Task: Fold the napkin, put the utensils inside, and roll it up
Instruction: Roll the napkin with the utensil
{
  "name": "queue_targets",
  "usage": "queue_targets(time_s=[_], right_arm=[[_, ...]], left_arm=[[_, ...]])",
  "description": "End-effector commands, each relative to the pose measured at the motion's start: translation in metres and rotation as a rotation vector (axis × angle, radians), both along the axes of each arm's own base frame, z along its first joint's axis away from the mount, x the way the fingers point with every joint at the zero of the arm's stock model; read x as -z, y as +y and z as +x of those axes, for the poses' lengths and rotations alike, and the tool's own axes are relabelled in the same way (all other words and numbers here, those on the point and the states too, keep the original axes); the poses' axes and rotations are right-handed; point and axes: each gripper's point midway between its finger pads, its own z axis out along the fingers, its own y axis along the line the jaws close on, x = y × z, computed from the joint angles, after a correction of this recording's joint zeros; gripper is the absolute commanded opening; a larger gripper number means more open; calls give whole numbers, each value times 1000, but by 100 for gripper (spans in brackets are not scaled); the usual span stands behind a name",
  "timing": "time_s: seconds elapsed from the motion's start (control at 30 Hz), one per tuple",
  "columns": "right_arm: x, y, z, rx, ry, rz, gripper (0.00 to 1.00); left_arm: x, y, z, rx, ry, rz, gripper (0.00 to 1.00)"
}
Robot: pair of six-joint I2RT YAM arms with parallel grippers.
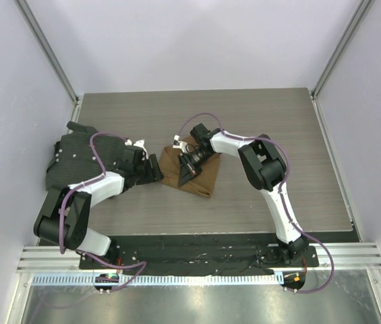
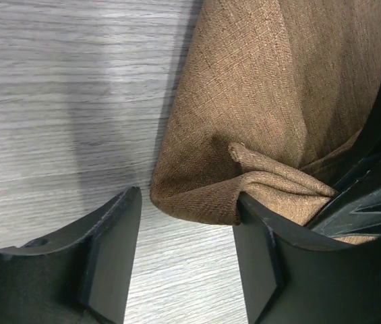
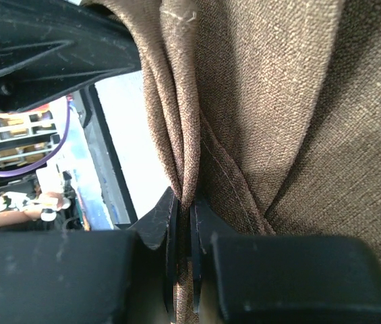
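Observation:
The tan-brown napkin (image 1: 203, 179) lies bunched and partly folded in the middle of the table. My right gripper (image 1: 189, 164) is shut on a pinched fold of the napkin (image 3: 278, 101), with the cloth caught between its fingers (image 3: 189, 210). At the napkin's left edge sits my left gripper (image 1: 158, 169), which is open. In the left wrist view a corner of the napkin (image 2: 244, 101) hangs between the two fingers of the left gripper (image 2: 187, 197). The right finger (image 2: 264, 250) touches the cloth. The utensils are out of view.
A dark grey-black textured mat (image 1: 69, 158) lies at the table's left side, under the left arm. Grey wood-grain table (image 1: 278, 115) surrounds the napkin. White walls stand on the left, the right and at the back.

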Motion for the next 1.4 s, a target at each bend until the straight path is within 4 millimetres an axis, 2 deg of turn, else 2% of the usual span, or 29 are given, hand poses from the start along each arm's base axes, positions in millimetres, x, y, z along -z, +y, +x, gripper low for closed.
queue_targets(time_s=[0.0, 0.23, 0.37, 0.5, 0.53, 0.7, 0.77, 0.83, 0.87, 0.9, 0.93, 0.97, 1.03, 1.07, 1.1, 1.17, 1.2, 1.3, 1.37], right_arm=[[34, -14, -1, 7, 28, -96, 1], [40, -16, 2, 10, 60, -92, 1], [45, -18, 2, 10, 78, -101, 1], [47, -19, 2, 9, 86, -101, 1], [47, -18, 2, 7, 87, -100, 1], [38, -18, 6, 14, 68, -94, 4], [26, -16, 10, 20, 40, -88, 7], [10, -16, 15, 31, -9, -88, 15], [3, -16, 17, 35, -31, -87, 18], [-1, -18, 18, 41, -48, -93, 26], [-5, -18, 24, 60, -90, -101, 29], [-24, -17, 29, 73, -147, -83, 32], [-33, -18, 33, 104, -199, -84, 41], [-48, -21, 41, 136, -274, -94, 43], [-49, -25, 39, 148, -290, -105, 45], [-56, -29, 48, 201, -366, -125, 48], [-67, -33, 44, 210, -402, -122, 49], [-81, -36, 36, 222, -476, -132, 51], [-90, -31, 27, 221, -522, -127, 51]], left_arm=[[-6, -2, 16, 1, -62, 9, 58], [0, -3, 19, 5, -63, 11, 51], [3, -3, 21, 7, -65, 16, 36], [6, -3, 20, 10, -59, 19, 32], [7, -2, 20, 10, -56, 20, 25], [14, -1, 15, 6, -10, 34, 14], [12, -2, 17, 9, 3, 36, 5], [16, 0, 12, 8, 45, 47, 0], [13, -2, 15, 7, 46, 46, 0], [16, -2, 13, 9, 66, 51, 0], [18, -1, 9, 12, 96, 61, 0], [19, -1, 9, 14, 111, 64, 0], [21, -3, 10, 18, 145, 64, 0], [24, -2, 4, 17, 185, 72, 0], [20, -4, 8, 19, 185, 68, 0], [22, -5, 2, 27, 229, 69, 0], [19, -7, 6, 27, 231, 64, 0], [21, -9, 0, 43, 288, 65, 0], [18, -13, 3, 54, 301, 58, 0]])
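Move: The left corner of the napkin's rolled edge lies between my open left fingers, about 2 cm ahead, 1 cm right and 1 cm below the hand point. The roll's right end is some 18 cm right of my left hand and 6 cm back; the napkin's flat body centres 13 cm right, 5 cm ahead. My right hand already pinches the rolled edge, with that corner about 8 cm to its left and 2 cm ahead. While my right hand keeps its pinch on the rolled edge, I ease my left hand about 2 cm forward and slightly right and close its fingers onto the left corner, then keep hold as the wrist tips some 10 degrees. Once the left is shut, I half-open the right fingers, let go, and lift that hand about 6 cm, drawing it 4 cm right and a little forward as it turns. ##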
